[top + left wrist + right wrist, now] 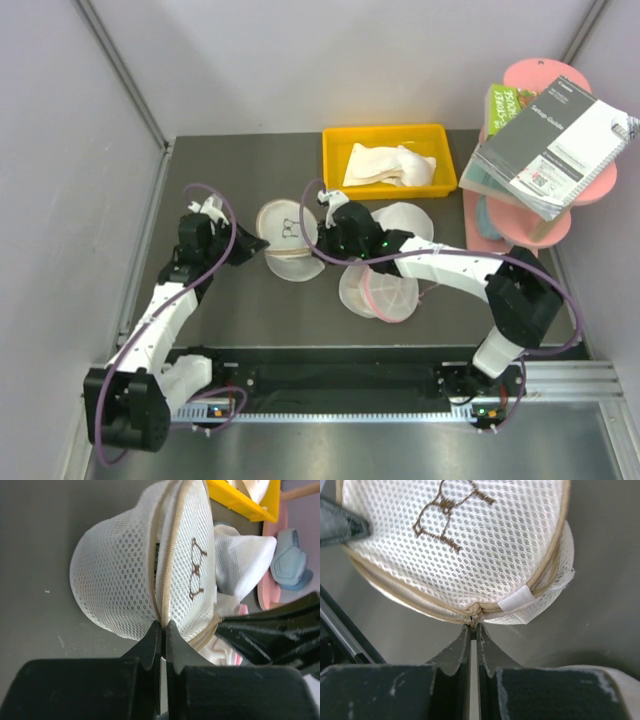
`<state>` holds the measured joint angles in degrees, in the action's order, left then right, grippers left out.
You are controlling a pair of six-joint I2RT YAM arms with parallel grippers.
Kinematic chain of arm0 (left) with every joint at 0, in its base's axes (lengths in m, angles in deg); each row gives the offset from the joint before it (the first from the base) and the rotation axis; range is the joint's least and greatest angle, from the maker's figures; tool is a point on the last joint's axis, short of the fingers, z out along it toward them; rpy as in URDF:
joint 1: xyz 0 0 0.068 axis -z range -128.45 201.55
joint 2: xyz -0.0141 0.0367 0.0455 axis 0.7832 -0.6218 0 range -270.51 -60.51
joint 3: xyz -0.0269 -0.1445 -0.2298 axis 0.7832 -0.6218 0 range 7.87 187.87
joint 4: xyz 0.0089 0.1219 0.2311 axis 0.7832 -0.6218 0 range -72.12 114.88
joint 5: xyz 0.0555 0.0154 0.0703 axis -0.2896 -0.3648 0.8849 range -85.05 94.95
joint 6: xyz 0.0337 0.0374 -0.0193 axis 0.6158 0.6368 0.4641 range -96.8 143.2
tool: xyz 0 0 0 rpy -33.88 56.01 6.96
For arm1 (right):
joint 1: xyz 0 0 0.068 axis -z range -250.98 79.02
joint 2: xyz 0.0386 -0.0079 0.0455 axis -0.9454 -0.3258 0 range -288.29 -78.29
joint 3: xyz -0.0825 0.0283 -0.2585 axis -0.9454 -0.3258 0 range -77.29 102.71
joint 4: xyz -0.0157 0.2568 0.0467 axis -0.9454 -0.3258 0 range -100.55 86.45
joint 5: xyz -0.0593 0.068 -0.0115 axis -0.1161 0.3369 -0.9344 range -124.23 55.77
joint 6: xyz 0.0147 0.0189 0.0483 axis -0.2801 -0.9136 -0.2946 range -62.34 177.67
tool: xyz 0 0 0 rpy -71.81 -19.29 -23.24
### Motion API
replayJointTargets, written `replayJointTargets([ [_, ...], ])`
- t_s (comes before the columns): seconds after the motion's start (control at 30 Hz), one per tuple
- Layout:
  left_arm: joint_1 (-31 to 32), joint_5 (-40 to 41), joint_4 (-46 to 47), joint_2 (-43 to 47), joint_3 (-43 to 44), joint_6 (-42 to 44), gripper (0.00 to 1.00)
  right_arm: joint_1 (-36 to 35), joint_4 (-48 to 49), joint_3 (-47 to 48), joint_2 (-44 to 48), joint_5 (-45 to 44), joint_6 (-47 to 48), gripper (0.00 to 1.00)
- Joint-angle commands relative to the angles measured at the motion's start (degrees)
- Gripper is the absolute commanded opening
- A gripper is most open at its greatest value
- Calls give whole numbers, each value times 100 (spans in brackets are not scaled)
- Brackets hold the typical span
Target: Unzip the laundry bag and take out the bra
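Observation:
The laundry bag [287, 240], round white mesh with a beige-tan zipper rim and a brown mark on its face, is held between both grippers at mid-table. My left gripper [257, 246] is shut on the bag's beige rim [163, 624]; the bag [125, 575] fills the left wrist view. My right gripper [320, 232] is shut on the zipper pull [473, 621] at the rim of the bag [470, 545], beside a white tab. The bra is hidden; I cannot see it inside the mesh.
A pink-rimmed mesh bag [385, 292] and a plain white mesh bag [408, 220] lie under the right arm. A yellow bin [332, 160] with white cloth stands behind. A pink shelf [545, 72] with booklets stands at back right.

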<state>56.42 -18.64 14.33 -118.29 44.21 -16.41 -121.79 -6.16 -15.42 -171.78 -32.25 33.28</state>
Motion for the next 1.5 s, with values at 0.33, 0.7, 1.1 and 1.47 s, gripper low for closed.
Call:
replayJointTargets([
  [0.33, 375, -286, 351, 707, -689, -266, 0, 669, -442, 1266, -688, -444, 707, 0],
  [0.7, 366, 662, -896, 610, 382, 489, 93, 669, -1100, 1574, -197, -505, 838, 40],
  [1.1, -520, 1586, -1503, 514, 1490, 1544, 99, 203, -1488, 2346, 122, -655, 1671, 68],
  [1.47, -1549, 910, -1073, -146, 1438, 1677, 99, -641, -1610, 4139, -1679, -435, 3122, 74],
])
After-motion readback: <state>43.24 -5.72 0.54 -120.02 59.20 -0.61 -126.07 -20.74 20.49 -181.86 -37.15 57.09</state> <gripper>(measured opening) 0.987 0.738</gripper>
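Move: Both hands already pinch the laundry bag's zipped rim; the bag's middle lies about 6 cm right of the left hand, level ahead and some 5 cm below. From the right hand it is roughly 7 cm left, 4 cm ahead and 5 cm below. The yellow bin lies about 25 cm ahead and 19 cm right of the right hand; the white mesh bag is some 22 cm right, 6 cm ahead; the pink-rimmed bag 17 cm right, 8 cm back. Right hand draws the zip slider about 7 cm forward, then both let go, rise and swing left. ##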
